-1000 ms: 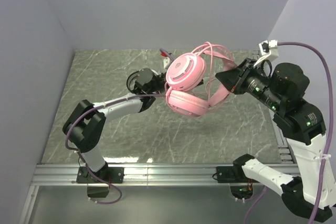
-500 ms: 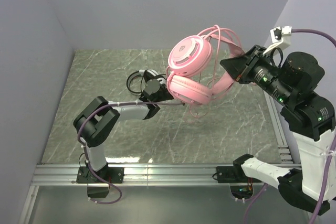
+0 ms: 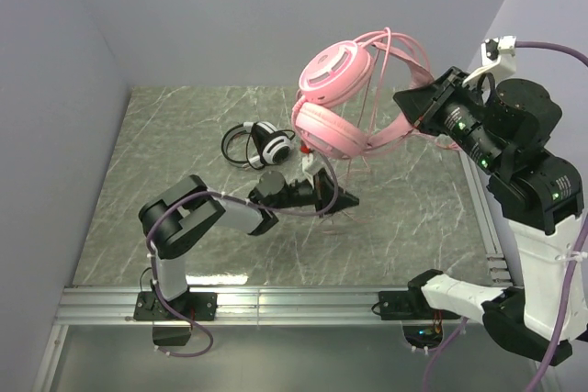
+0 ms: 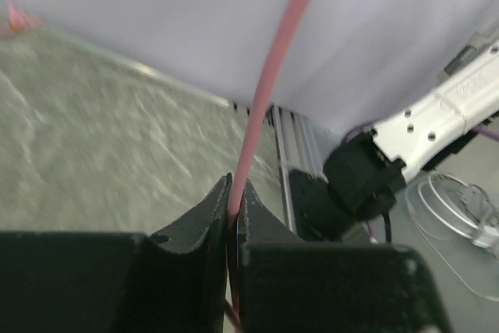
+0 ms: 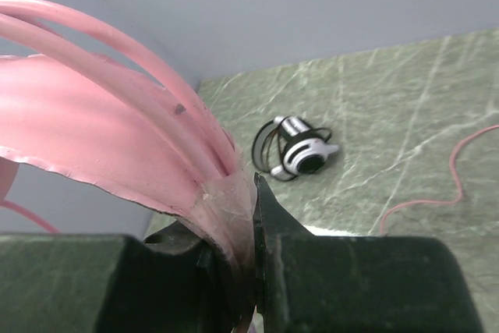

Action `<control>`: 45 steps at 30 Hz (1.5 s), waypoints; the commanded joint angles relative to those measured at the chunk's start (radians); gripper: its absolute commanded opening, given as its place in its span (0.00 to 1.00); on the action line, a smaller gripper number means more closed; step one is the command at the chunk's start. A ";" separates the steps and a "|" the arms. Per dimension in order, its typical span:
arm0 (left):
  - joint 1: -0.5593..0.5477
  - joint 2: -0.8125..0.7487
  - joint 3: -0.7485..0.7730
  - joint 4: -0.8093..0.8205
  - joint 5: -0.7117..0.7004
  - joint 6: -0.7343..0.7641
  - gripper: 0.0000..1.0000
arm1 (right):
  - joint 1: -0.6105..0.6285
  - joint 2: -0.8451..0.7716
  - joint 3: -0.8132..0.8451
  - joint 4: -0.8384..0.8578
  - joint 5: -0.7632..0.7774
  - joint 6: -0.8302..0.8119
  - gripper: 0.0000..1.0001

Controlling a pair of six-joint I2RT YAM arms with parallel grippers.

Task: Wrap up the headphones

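The pink headphones hang high above the table's back right. My right gripper is shut on their pink headband, and the pink tubes of their frame arch along the band. Low over the middle of the table, my left gripper is shut on the pink cable, which rises taut from between its jaws. In the wrist views the left gripper and right gripper show no gap beside what they pinch. The black and white headphones lie on the marble table, cable coiled around them.
Grey walls close in the table on the left, back and right. A metal rail runs along the near edge, another along the right edge. Loose pink cable trails on the marble. The right arm's base stands on the near rail, to the right of the left gripper.
The right arm has lifted the pink headphones higher and to the right. The left gripper has swung from behind the headphones toward the table's middle, closing further on the pink cable.
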 commanded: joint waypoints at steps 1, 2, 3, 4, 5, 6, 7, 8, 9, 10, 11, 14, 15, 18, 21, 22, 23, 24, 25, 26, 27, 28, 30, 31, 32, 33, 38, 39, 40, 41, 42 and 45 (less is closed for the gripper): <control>-0.046 -0.008 -0.080 0.239 -0.069 -0.025 0.11 | -0.018 -0.016 0.057 0.122 0.117 0.068 0.00; -0.060 -0.011 -0.094 0.250 -0.079 -0.022 0.11 | -0.019 -0.008 0.060 0.112 0.139 0.065 0.00; -0.066 -0.022 -0.120 0.267 -0.088 -0.021 0.11 | -0.019 -0.007 0.063 0.097 0.158 0.064 0.00; -0.070 -0.028 -0.133 0.276 -0.104 -0.023 0.10 | -0.021 -0.007 0.057 0.091 0.216 0.064 0.00; -0.078 -0.034 -0.146 0.285 -0.107 -0.029 0.10 | -0.022 -0.016 0.048 0.089 0.250 0.070 0.00; -0.081 -0.048 -0.169 0.296 -0.109 -0.032 0.10 | -0.022 -0.025 0.005 0.108 0.280 0.068 0.00; -0.087 -0.055 -0.180 0.304 -0.110 -0.034 0.10 | -0.024 -0.051 -0.022 0.123 0.315 0.065 0.00; -0.098 -0.080 -0.191 0.299 -0.113 -0.031 0.09 | -0.024 -0.065 -0.077 0.155 0.377 0.068 0.00; -0.106 -0.095 -0.202 0.287 -0.119 -0.025 0.09 | -0.027 -0.077 -0.102 0.170 0.410 0.067 0.00; -0.113 -0.114 -0.223 0.254 -0.134 -0.017 0.09 | -0.025 -0.091 -0.121 0.177 0.433 0.064 0.00; -0.132 -0.135 -0.234 0.221 -0.150 0.006 0.09 | -0.030 -0.092 -0.134 0.180 0.477 0.062 0.00; -0.173 -0.235 -0.249 0.015 -0.200 0.075 0.08 | -0.038 -0.089 -0.162 0.171 0.556 0.062 0.00; -0.185 -0.282 -0.237 -0.048 -0.217 0.098 0.07 | -0.044 -0.089 -0.183 0.177 0.574 0.058 0.00; -0.244 -0.365 -0.202 -0.283 -0.289 0.181 0.05 | -0.045 -0.097 -0.261 0.221 0.674 0.042 0.00; -0.296 -0.439 -0.161 -0.479 -0.369 0.241 0.05 | -0.045 -0.114 -0.358 0.269 0.758 0.019 0.00; -0.308 -0.451 -0.148 -0.519 -0.386 0.250 0.05 | -0.045 -0.116 -0.377 0.272 0.780 0.022 0.00; -0.322 -0.462 -0.136 -0.565 -0.388 0.267 0.05 | -0.045 -0.114 -0.392 0.272 0.804 0.030 0.00; -0.324 -0.476 -0.107 -0.631 -0.371 0.270 0.06 | -0.045 -0.112 -0.418 0.266 0.823 0.041 0.00; -0.327 -0.476 -0.088 -0.668 -0.363 0.276 0.06 | -0.045 -0.106 -0.426 0.260 0.850 0.067 0.00; -0.330 -0.473 -0.072 -0.697 -0.354 0.279 0.06 | -0.047 -0.102 -0.431 0.255 0.854 0.076 0.00; -0.334 -0.462 -0.038 -0.724 -0.343 0.284 0.05 | -0.050 -0.099 -0.441 0.254 0.851 0.082 0.00; -0.342 -0.456 -0.024 -0.769 -0.340 0.294 0.05 | -0.053 -0.090 -0.441 0.246 0.864 0.110 0.00; -0.386 -0.451 -0.012 -0.787 -0.354 0.301 0.04 | -0.056 -0.067 -0.434 0.235 0.904 0.116 0.00; -0.386 -0.457 -0.016 -0.787 -0.368 0.298 0.04 | -0.058 -0.059 -0.429 0.220 0.904 0.128 0.00; -0.403 -0.477 -0.022 -0.782 -0.374 0.292 0.04 | -0.058 -0.050 -0.422 0.209 0.939 0.125 0.00; -0.408 -0.490 -0.042 -0.775 -0.372 0.287 0.04 | -0.059 -0.045 -0.426 0.209 0.944 0.115 0.00; -0.414 -0.574 -0.056 -0.886 -0.409 0.298 0.01 | -0.104 -0.046 -0.478 0.230 0.903 0.114 0.00; -0.414 -0.589 -0.055 -0.912 -0.415 0.302 0.01 | -0.104 -0.046 -0.487 0.235 0.909 0.108 0.00; -0.414 -0.606 -0.055 -0.929 -0.421 0.307 0.01 | -0.105 -0.042 -0.495 0.238 0.916 0.104 0.00; -0.416 -0.640 -0.056 -0.958 -0.426 0.307 0.01 | -0.107 -0.040 -0.512 0.235 0.923 0.107 0.00; -0.416 -0.655 -0.056 -0.972 -0.435 0.308 0.01 | -0.108 -0.037 -0.524 0.243 0.926 0.095 0.00; -0.416 -0.695 -0.023 -1.075 -0.487 0.319 0.00 | -0.110 -0.040 -0.578 0.261 0.912 0.084 0.00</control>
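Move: The right hand holds the pink headphones' band, the headphones' middle about 10 cm to its left, 4 cm ahead and level with it. From there, the pink plug end lies some 25 cm ahead, 28 cm right and 50 cm below. The left hand has the pink cable pinched; from it, the pink headphones hang about 30 cm above, 7 cm ahead and 2 cm left, and the white headphones lie 28 cm ahead, 23 cm left and 16 cm below. Right hand swings the held headphones 16 cm down and right, turning clockwise; left draws the pinched cable 14 cm back. ##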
